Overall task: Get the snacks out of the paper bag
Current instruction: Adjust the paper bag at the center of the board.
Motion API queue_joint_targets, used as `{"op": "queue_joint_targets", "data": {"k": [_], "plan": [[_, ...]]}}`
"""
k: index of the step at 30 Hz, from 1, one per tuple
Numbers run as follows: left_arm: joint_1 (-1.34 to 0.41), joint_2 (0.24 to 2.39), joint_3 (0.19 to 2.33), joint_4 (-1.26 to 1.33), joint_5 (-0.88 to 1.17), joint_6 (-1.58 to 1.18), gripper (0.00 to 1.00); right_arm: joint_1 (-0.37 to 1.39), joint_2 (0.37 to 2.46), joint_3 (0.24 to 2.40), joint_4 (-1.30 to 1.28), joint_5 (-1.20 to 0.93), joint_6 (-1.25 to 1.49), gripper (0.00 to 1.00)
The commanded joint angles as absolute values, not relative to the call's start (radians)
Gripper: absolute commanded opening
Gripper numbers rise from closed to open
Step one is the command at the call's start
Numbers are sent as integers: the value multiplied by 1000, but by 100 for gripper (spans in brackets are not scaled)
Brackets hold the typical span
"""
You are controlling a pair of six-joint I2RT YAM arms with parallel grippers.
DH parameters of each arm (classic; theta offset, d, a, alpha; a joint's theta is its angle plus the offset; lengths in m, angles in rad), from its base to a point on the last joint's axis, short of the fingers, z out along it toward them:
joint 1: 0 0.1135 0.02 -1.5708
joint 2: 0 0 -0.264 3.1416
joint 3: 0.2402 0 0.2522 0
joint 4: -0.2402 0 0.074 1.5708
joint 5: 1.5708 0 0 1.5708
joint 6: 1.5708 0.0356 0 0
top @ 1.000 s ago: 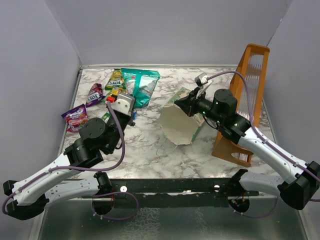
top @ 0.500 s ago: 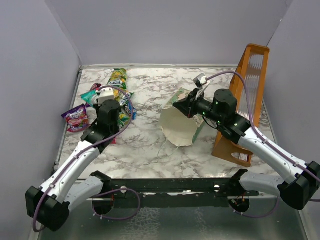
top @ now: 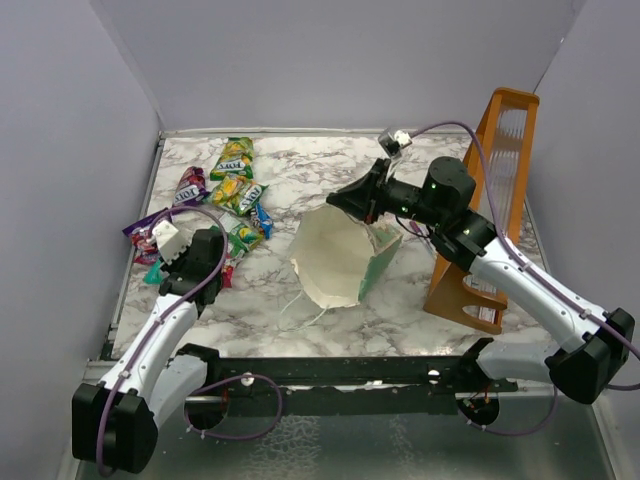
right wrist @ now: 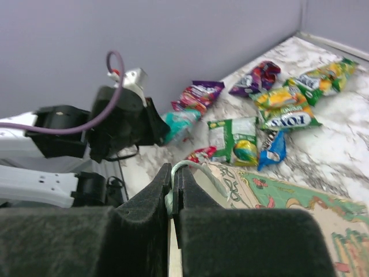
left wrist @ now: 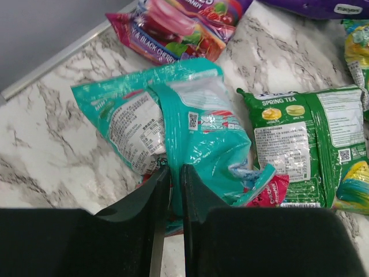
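The paper bag (top: pixel 335 255) lies tipped, its cream inside facing up and its mint-green outside (right wrist: pixel 288 199) under my right wrist. My right gripper (top: pixel 352 200) (right wrist: pixel 172 173) is shut on the bag's rim and loop handle (right wrist: pixel 199 166). Several snacks lie on the left of the table: a green-yellow packet (top: pixel 233 158), a purple one (top: pixel 190 185), a blue one (top: pixel 262 218). My left gripper (top: pixel 163 263) (left wrist: pixel 174 173) is low at the left edge, its jaws nearly together with the film of a teal packet (left wrist: pixel 190 127) between them. A green packet (left wrist: pixel 300 144) and a red one (left wrist: pixel 271 193) lie beside it.
A tall orange-brown wooden rack (top: pixel 492 200) stands at the right, close behind my right arm. A pink-purple packet (left wrist: pixel 179 29) lies near the table's left rim (top: pixel 140 250). Grey walls close in the table on three sides.
My left arm swung from the back middle down to the left edge with the teal packet. My right gripper rose and tipped the bag further left, its mouth now wider to the camera.
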State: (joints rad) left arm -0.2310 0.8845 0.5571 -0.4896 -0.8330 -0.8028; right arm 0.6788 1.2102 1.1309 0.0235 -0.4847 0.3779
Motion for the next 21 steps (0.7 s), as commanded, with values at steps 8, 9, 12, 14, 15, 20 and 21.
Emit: {"op": "queue_joint_targets", "data": {"k": [8,9,12,14,15,20,21], "plan": [[-213,847,474,-492,-772,-1063,76,678,1248,1224,-12,-303,452,2],[-213,842,480,-487,-770,-1052,82,674,1260,1221,-27,-280,449,2],[-213,816,511,-478,-765,-998,97,646,1312,1232,-79,-269,451,2],[-213,792,538,-470,-759,-942,99,621,1338,1237,-106,-273,452,2],[-213,779,551,-468,-757,-923,99,612,1349,1239,-114,-272,450,2],[-213,710,606,-437,-705,-816,99,592,1392,1270,-151,-248,409,5],[-213,702,618,-436,-690,-802,99,590,1403,1282,-161,-240,402,6]]}}
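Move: Below the right hand, which grips the handle, the paper bag's middle hangs about 15 cm down and 3 cm back, straight under it sideways. The board's centre lies some 10 cm ahead, 1 cm left, 30 cm down; the green pack 11 cm ahead, 24 cm left. From the left hand the teal pack's middle is about 3 cm ahead, 1 cm left, 5 cm down, the green pack 10 cm ahead, 12 cm right. Keeping its pinch on the bag's handle, the right hand lifts about 4 cm, then sweeps down some 9 cm and forward about 8 cm, turning clockwise with its fingertips dipping. The left hand sinks about 3 cm onto the board side, opens wide to let go of the teal pack, then rises some 6 cm clear of it. ##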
